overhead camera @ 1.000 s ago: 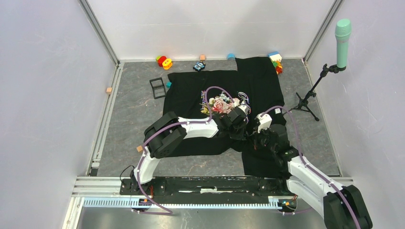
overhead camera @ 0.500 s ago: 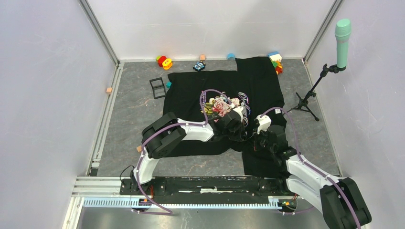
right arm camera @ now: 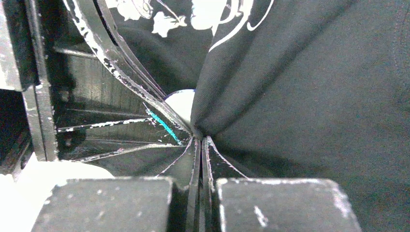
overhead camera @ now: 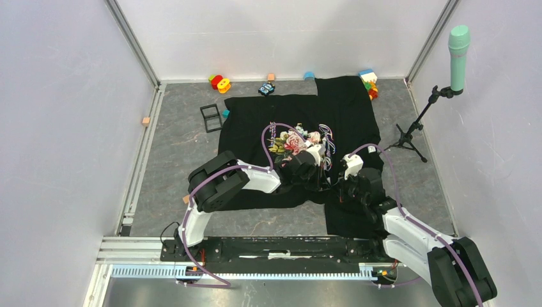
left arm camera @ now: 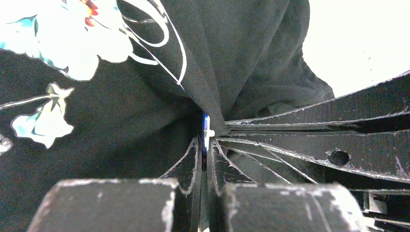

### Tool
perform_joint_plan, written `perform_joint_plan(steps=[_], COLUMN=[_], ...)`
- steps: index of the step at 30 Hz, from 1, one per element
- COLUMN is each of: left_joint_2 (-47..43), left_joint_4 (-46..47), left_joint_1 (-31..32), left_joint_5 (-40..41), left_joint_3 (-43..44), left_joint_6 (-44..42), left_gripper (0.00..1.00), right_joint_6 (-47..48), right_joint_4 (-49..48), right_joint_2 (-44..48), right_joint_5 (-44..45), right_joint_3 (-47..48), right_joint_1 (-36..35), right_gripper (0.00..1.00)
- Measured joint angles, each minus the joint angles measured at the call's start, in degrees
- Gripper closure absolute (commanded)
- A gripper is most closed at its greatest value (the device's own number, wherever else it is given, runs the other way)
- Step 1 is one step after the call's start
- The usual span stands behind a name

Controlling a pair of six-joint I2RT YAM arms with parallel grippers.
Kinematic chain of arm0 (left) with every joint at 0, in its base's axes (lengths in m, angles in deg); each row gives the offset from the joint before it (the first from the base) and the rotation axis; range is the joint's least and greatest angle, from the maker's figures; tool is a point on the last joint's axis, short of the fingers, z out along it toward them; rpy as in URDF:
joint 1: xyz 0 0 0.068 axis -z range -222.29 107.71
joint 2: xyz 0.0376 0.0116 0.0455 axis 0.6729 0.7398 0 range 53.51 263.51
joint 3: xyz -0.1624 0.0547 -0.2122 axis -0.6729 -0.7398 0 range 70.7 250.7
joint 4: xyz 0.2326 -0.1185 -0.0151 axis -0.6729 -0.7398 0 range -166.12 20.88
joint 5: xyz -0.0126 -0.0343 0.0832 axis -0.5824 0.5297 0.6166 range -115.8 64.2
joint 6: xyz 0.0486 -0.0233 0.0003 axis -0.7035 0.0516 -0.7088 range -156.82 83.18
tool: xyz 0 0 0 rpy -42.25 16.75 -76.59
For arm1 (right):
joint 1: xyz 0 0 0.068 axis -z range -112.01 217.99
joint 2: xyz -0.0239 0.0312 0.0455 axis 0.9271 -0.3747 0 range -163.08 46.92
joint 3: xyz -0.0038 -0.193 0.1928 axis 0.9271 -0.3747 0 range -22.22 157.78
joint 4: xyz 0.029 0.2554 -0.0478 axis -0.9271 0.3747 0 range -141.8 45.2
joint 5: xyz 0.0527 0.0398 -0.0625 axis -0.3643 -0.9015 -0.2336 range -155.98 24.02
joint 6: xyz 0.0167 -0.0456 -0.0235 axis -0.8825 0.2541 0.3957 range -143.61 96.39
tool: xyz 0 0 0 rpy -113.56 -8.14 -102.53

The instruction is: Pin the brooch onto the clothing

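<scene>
The clothing (overhead camera: 342, 115), a black T-shirt with a rose print (overhead camera: 293, 141), lies spread on the grey floor, bunched where both grippers meet. My left gripper (overhead camera: 318, 174) (left arm camera: 205, 140) is shut on the brooch (left arm camera: 205, 126), a thin blue disc seen edge-on, pressed against a raised fold of the clothing (left arm camera: 232, 72). My right gripper (overhead camera: 337, 186) (right arm camera: 199, 139) is shut on that fold of black cloth (right arm camera: 290, 96). In the right wrist view the brooch (right arm camera: 182, 103) shows as a pale round face just left of the fold.
A black square frame (overhead camera: 210, 117) and a teal cube (overhead camera: 225, 114) sit left of the shirt. Toys (overhead camera: 219, 82) (overhead camera: 266, 88) (overhead camera: 369, 83) line the back wall. A microphone stand (overhead camera: 415, 128) stands at the right. Small orange cubes (overhead camera: 146, 120) (overhead camera: 186, 199) lie at the left.
The left gripper and the right gripper have barely moved, both still shut, and the bunched cloth and rose print lie much as before.
</scene>
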Motion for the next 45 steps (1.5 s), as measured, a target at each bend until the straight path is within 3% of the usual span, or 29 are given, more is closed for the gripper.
perform_joint_plan(steps=[19,28,39,45], left_joint_2=[-0.94,-1.31,-4.92,-6.58], left_joint_4=[5.81,8.94,13.68,14.60], left_joint_1=[-3.06,-5.09,-9.99,-10.21], left_joint_5=[-9.64,-16.81,-27.87,-33.51], left_joint_3=[-3.78,-5.05,-13.46,-17.88], left_joint_6=[-2.25,-3.78,-5.95,-7.15], left_gripper=[0.98,0.98,0.98,0.98], right_joint_6=[-0.11,-0.22,1.60,2.23], right_joint_4=[0.26,3.98,15.17,12.41], right_joint_2=[0.13,4.57,14.80,17.40], right_joint_5=[-4.52,-6.45,-11.39,-17.94], right_joint_3=[-0.09,0.04,6.67,7.04], right_joint_1=[0.02,0.02,-0.02,-0.02], right_gripper=[1.00,0.77,0.42,0.34])
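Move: The brooch is already between the left fingertips and against a fold of the black clothing. That fold is gathered at the shut right fingertips, about 3 cm to the left hand's right and level with it. From the right hand, the brooch lies some 3 cm left and 1 cm ahead. The flower print's middle is about 13 cm ahead and 10 cm left of the left hand; the white lettering is some 12 cm straight ahead. Brooch and clothing are drawn left and back by the left hand, which keeps its shut grip, first rising slightly and then pulling about 7 cm left and 4 cm back while turning roughly 20 degrees clockwise. The right hand first follows a little left and back, still shut, then spreads its fingers wide, lets go of the fold and rises about 9 cm, still going left and turning slightly counter-clockwise. ##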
